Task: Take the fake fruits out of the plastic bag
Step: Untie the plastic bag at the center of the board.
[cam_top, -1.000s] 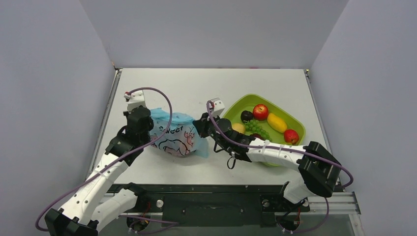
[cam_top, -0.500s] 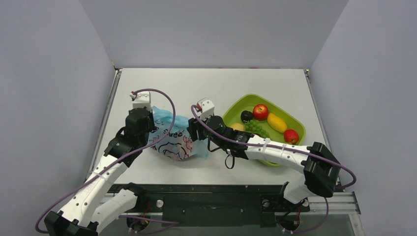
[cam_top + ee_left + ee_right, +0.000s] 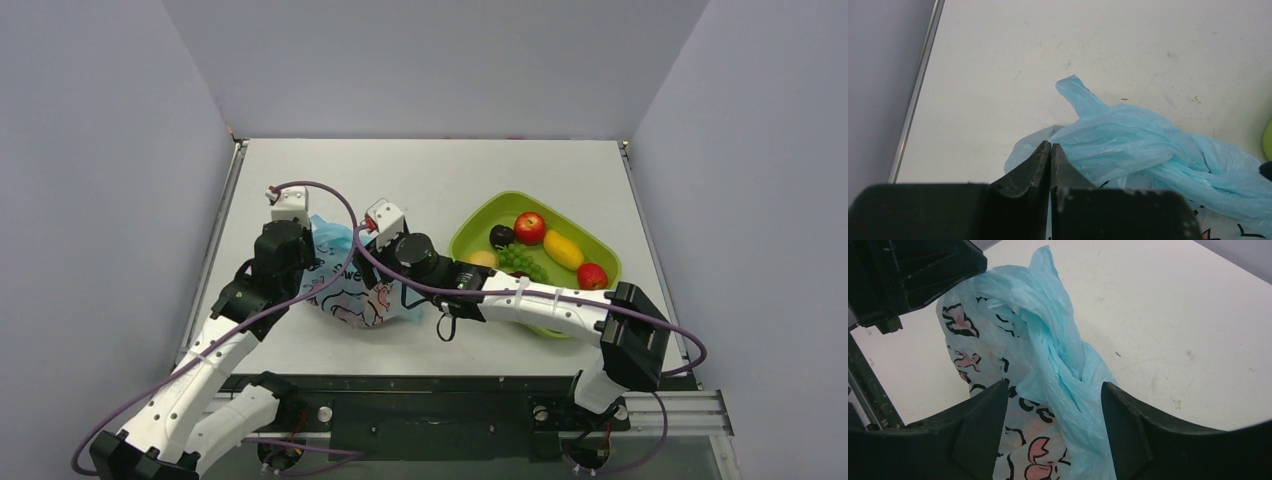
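The plastic bag is light blue with black and pink cartoon print and lies left of the table's centre. The fake fruits are in the green tray at the right. My left gripper is at the bag's left edge with its jaws pressed together, and a thin strip of blue film shows between them. My right gripper hangs over the bag's right side. It is open, with its fingers on either side of the bag's twisted blue neck and not touching it.
A green tray stands at the right. It holds a red apple, a yellow mango, green grapes, a dark plum and a dark red fruit. The table's metal edge runs along the left.
My right gripper has opened and moved left from the tray side to over the bag. The left gripper stayed shut and shifted slightly, and the bag moved a little with it.
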Motion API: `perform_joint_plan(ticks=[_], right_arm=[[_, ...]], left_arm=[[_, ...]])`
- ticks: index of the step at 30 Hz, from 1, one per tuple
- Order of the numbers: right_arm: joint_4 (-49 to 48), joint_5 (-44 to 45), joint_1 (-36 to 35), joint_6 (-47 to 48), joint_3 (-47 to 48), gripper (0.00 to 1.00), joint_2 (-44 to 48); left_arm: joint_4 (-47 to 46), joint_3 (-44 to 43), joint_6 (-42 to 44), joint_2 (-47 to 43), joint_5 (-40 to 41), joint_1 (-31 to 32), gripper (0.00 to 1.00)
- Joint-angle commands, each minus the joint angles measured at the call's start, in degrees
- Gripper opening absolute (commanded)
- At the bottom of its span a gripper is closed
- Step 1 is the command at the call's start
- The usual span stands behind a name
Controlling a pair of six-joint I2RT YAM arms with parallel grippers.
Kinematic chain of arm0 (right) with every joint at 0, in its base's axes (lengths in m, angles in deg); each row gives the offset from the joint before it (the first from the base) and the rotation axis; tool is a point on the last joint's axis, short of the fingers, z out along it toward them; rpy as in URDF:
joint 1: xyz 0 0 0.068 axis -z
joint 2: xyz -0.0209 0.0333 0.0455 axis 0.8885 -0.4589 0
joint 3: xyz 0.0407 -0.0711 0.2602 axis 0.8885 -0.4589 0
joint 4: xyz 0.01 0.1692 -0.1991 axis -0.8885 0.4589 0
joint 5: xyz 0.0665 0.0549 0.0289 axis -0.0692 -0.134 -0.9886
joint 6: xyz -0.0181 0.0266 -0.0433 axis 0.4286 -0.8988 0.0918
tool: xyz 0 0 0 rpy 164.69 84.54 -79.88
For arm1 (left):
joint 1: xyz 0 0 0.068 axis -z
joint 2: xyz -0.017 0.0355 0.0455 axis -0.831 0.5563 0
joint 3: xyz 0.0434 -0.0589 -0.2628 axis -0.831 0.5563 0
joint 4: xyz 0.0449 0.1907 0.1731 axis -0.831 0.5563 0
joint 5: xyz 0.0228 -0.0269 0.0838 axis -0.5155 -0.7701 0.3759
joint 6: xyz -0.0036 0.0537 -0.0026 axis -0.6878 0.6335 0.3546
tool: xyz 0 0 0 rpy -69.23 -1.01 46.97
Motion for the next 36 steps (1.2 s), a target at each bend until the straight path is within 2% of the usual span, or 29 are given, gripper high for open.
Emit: perform_joint_plan(ticks=[1,3,8,12,14,15,17,19,25,32,36], right_arm=[[-14.0,-5.4,-0.1,0.0,-1.8,0.6,-1.9],[-17.0,-4.9,-0.1,-0.1,-2.4,0.58,-3.1],[-20.1,0.4,-0.2,0.6,-2.2,0.59,-6.4],[-22.4,8.2,-0.5,-0.6,-4.8,0.45,-6.3],[-24.2,9.9,-0.4,-1.1,-6.4,0.3,-5.3],[-24.6,11.0,-0.5,-1.4,-6.9,0.17,-4.7],[-24.9,12.3,-0.5,-2.1,-8.0,0.05,-3.8],[-25.5,12.9,-0.5,-2.7,-9.6,0.0,-2.1],[-27.7,14.1,1.3,-7.3,-15.7,0.0,4.9],[-29.4,0.1,7.7,-18.1,-18.7,0.0,8.6],[-30.6,-5.3,8.0,-21.4,-18.5,0.0,8.1]], left_arm=[[-2.9,0.0,0.4,-1.5,-0.7,-0.3,0.0],[-3.0,0.1,0.4,-1.7,-0.7,-0.3,0.0],[-3.1,0.1,0.4,-1.8,-0.7,-0.3,0.0],[-3.2,0.1,0.2,-2.0,0.4,-0.3,0.0],[-3.2,0.0,0.0,-2.1,1.3,-0.3,0.0],[-3.1,0.0,-0.2,-2.1,2.1,-0.3,0.0],[-3.0,0.0,-0.4,-2.3,3.7,-0.3,0.0],[-2.8,-0.1,-0.8,-2.6,5.8,-0.3,0.0],[-2.0,-0.1,-2.3,-3.5,12.0,-0.5,0.0],[-2.2,0.3,-2.7,-4.8,11.8,-1.1,0.0],[-3.0,0.5,-1.9,-5.5,5.9,-1.1,0.0]])
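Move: The bag's twisted neck, next for the open right hand, lies about 3 cm ahead, 1 cm to its left and 4 cm below; from the left hand, some 9 cm right, 1 cm back and 4 cm below. The bulging bag body is roughly 3 cm back, 3 cm left and 12 cm below the right hand. The green tray sits some 35 cm right of the right hand, 9 cm ahead and 18 cm below. Right hand dips forward-left, pinches the neck, then pulls right, up some 5 cm; left keeps hold, drawing left. ##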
